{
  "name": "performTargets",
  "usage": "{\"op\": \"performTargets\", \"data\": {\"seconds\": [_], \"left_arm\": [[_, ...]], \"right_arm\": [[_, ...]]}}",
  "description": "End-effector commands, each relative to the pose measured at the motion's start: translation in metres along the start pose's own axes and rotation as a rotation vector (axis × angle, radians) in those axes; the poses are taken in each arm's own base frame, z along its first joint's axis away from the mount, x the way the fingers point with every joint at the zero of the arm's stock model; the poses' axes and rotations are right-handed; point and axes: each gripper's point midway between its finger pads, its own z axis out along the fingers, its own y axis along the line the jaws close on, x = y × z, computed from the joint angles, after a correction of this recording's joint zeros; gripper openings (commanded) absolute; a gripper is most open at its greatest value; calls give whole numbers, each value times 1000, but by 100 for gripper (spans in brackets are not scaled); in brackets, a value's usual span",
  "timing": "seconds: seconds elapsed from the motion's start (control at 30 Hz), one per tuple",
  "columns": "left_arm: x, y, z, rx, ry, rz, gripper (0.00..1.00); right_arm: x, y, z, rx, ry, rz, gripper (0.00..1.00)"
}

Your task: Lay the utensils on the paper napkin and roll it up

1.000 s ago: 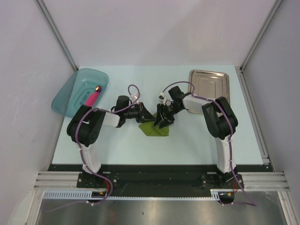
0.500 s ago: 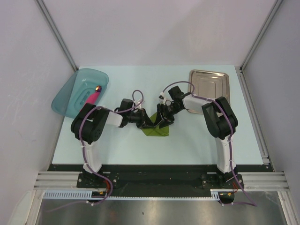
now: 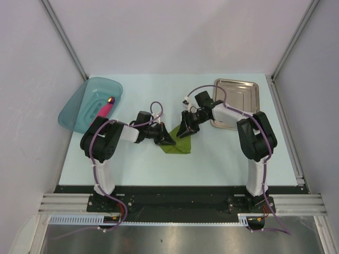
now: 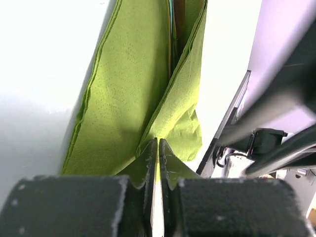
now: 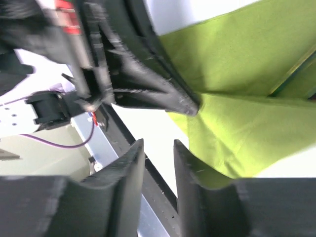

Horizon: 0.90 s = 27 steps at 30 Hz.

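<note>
The olive-green paper napkin (image 3: 179,144) lies folded over on the table's middle. My left gripper (image 3: 170,142) is at its middle. In the left wrist view the left gripper (image 4: 158,140) is shut on a raised fold of the napkin (image 4: 133,89). A thin dark strip of the utensils (image 4: 176,27) shows inside the fold; the rest is hidden. My right gripper (image 3: 185,132) hovers just above the napkin's upper right. In the right wrist view the right gripper (image 5: 158,145) stands open with nothing between its fingers, beside the napkin (image 5: 247,64).
A teal plastic tub (image 3: 79,106) sits tilted at the far left with a pink bar (image 3: 104,110) in it. A steel tray (image 3: 249,87) lies at the far right, just behind the right arm.
My left gripper came down at the napkin's middle and closed on a fold. My right gripper let go and drew back up, its jaws narrowing.
</note>
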Motion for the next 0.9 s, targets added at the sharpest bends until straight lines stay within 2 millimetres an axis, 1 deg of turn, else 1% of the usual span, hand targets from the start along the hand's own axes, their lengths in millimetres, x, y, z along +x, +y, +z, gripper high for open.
{"op": "performTargets", "data": {"seconds": [0.0, 0.07, 0.1, 0.2, 0.23, 0.33, 0.37, 0.43, 0.47, 0.63, 0.67, 0.87], "left_arm": [[-9, -10, -1, 18, -23, 55, 7], [-10, -13, -2, 27, -33, 62, 8], [-10, -13, -2, 29, -32, 63, 8], [-11, -15, -2, 36, -33, 61, 9], [-12, -17, -3, 42, -37, 64, 9], [-14, -26, -6, 71, -50, 78, 19], [-15, -29, -8, 78, -59, 84, 26], [-20, -38, -15, 108, -94, 98, 34], [-21, -39, -17, 111, -98, 98, 39], [-28, -39, -27, 96, -128, 92, 50], [-28, -42, -30, 98, -130, 100, 51], [-24, -29, -32, 37, -119, 107, 53]], "right_arm": [[-14, 1, -33, 18, -91, -28, 25], [-13, -14, -34, 60, -90, -4, 18], [-13, -23, -35, 88, -92, 3, 13], [-9, -36, -28, 133, -81, -1, 7], [-8, -40, -26, 142, -75, 1, 7], [-5, -46, -18, 159, -57, -11, 5], [-4, -51, -15, 172, -49, -6, 5], [0, -55, -10, 178, -34, -7, 5], [1, -59, -7, 184, -26, -1, 5], [3, -59, -3, 181, -16, -5, 4], [3, -59, -3, 183, -16, -6, 4], [4, -57, -5, 178, -17, -8, 4]]}}
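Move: Over the folded napkin, the right hand's target is the flap about 4 cm to its right, 1 cm farther out and 5 cm down; the fork and knife, partly tucked under the fold, centre roughly 5 cm ahead, 3 cm right and 5 cm down. The left hand's shut tips already press the flap near its free edge, the flap's middle some 4 cm to their right and level ahead; from them the utensils centre about 5 cm ahead and 4 cm right. Closing its fingers, the right hand arcs about 4 cm to the right, first a little up and forward, then some 6 cm down with its tips tilting steeper, to press its shut tips onto the flap near the right-hand fold. Once it is coming down, the left hand, until then still pinning the flap, lifts off about 4 cm, easing slightly forward and opening halfway. ##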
